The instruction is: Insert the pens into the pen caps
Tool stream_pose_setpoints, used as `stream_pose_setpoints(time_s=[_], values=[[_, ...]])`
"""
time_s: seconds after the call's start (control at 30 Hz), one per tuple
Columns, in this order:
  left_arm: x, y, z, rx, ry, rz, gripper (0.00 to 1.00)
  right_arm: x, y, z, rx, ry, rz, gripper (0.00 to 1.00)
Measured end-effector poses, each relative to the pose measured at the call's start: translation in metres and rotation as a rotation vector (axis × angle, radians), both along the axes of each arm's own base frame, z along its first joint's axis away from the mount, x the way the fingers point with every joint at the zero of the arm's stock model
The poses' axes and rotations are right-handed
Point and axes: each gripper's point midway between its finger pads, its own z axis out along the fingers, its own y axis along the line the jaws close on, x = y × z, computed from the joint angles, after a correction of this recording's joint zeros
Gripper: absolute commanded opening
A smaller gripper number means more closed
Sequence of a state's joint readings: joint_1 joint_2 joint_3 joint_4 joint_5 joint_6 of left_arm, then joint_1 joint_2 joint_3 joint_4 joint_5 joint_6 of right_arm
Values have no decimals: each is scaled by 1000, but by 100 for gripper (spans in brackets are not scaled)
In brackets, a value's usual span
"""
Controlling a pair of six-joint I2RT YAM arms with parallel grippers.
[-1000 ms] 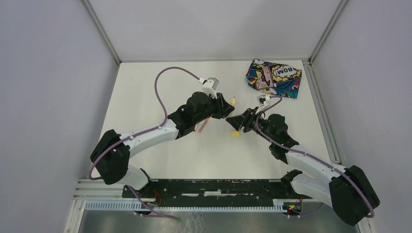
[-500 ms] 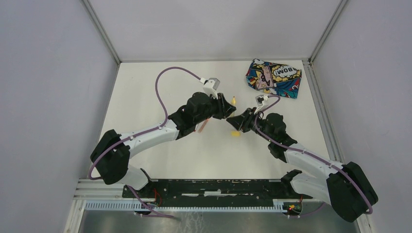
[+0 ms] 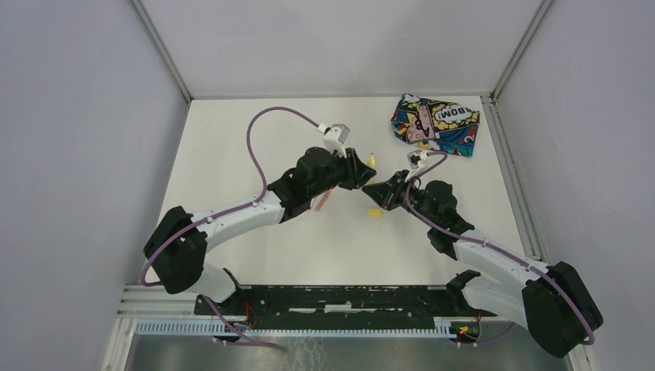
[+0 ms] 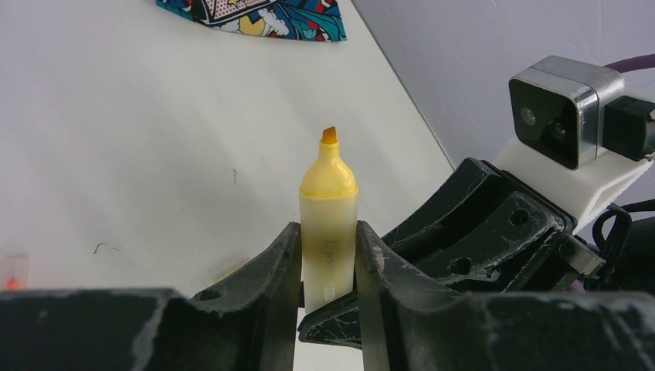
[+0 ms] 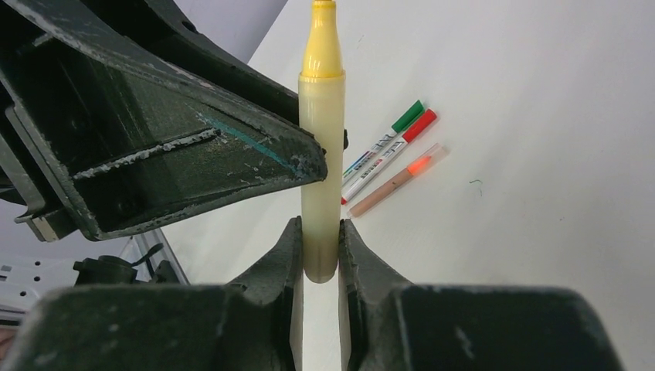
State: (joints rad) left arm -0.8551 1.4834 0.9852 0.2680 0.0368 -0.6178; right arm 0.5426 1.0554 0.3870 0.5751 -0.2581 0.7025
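Note:
The yellow pen (image 4: 328,209) is uncapped, with its orange-tinted nib bare. My left gripper (image 4: 328,267) is shut on its pale barrel. In the right wrist view the same yellow pen (image 5: 321,154) stands upright, and my right gripper (image 5: 320,251) is shut on its rear end just below the left gripper's finger (image 5: 193,147). From above, the two grippers (image 3: 361,175) (image 3: 371,190) meet mid-table, with the pen's yellow tip (image 3: 371,160) poking out. A yellow pen cap (image 3: 374,212) lies on the table under the right gripper. Green (image 5: 384,144), red (image 5: 391,157) and orange (image 5: 396,179) pens lie side by side on the table.
A comic-print pouch (image 3: 435,124) lies at the back right of the white table (image 3: 232,147). The lying pens are partly hidden under the left arm (image 3: 322,199) in the top view. Metal rails and grey walls bound the table on all sides.
My right gripper has shut onto the rear end of the yellow pen. The left gripper keeps its hold and has barely moved.

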Motion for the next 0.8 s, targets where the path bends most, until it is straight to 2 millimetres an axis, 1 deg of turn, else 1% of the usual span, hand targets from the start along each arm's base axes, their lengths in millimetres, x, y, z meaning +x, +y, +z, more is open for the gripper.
stream_pose_setpoints(time_s=[0.03,0.23,0.27,0.3,0.37,0.47,0.6,0.67,0.73,0.8], values=[[0,0,0,-1,-1,0,40,0,0,0,-5,-7,1,0],[-5,-3,2,-8,-1,-31,55,0,-3,10,-25,-72,3,0],[-7,-4,4,-9,-5,-45,69,0,-4,12,-30,-87,3,0],[-9,-4,7,-10,-17,-61,72,-1,-5,14,-35,-101,2,0],[-14,-4,17,-14,-45,-92,73,0,-7,21,-45,-135,-2,0],[-21,-3,42,-39,-102,-135,74,2,-11,41,-48,-205,-10,0],[-31,8,94,-90,-231,-174,73,1,-11,76,-31,-302,19,0],[-36,15,116,-112,-287,-185,72,-4,-9,95,-5,-359,55,0],[-43,22,138,-135,-347,-205,71,-14,-4,114,27,-419,108,0],[-52,26,153,-150,-392,-234,70,-26,1,131,66,-471,175,0]])
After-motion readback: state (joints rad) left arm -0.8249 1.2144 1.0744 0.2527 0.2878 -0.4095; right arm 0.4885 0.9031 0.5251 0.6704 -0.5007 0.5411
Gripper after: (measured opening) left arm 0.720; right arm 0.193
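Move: Both grippers already hold the uncapped yellow highlighter, tip up: its middle is about level with the left hand's pads and some 3 cm above and 1 cm ahead of the right's. The yellow cap lies on the table about 21 cm below the left hand, 4 cm ahead and 3 cm right. From that hand, the orange highlighter is about 9 cm ahead and 11 cm left, and the red pen 11 cm ahead and 14 cm left. Open the left gripper wide to let go of the highlighter while the right keeps its pinch near the bottom end. Then raise both hands, slowly at first and then fast: the left about 15 cm up and some 5 cm back, its fingers tipping up roughly 20 degrees, the right about 13 cm up carrying the highlighter, its fingers tipping up nearly 30 degrees and its wrist turning slightly counter-clockwise near the end. ##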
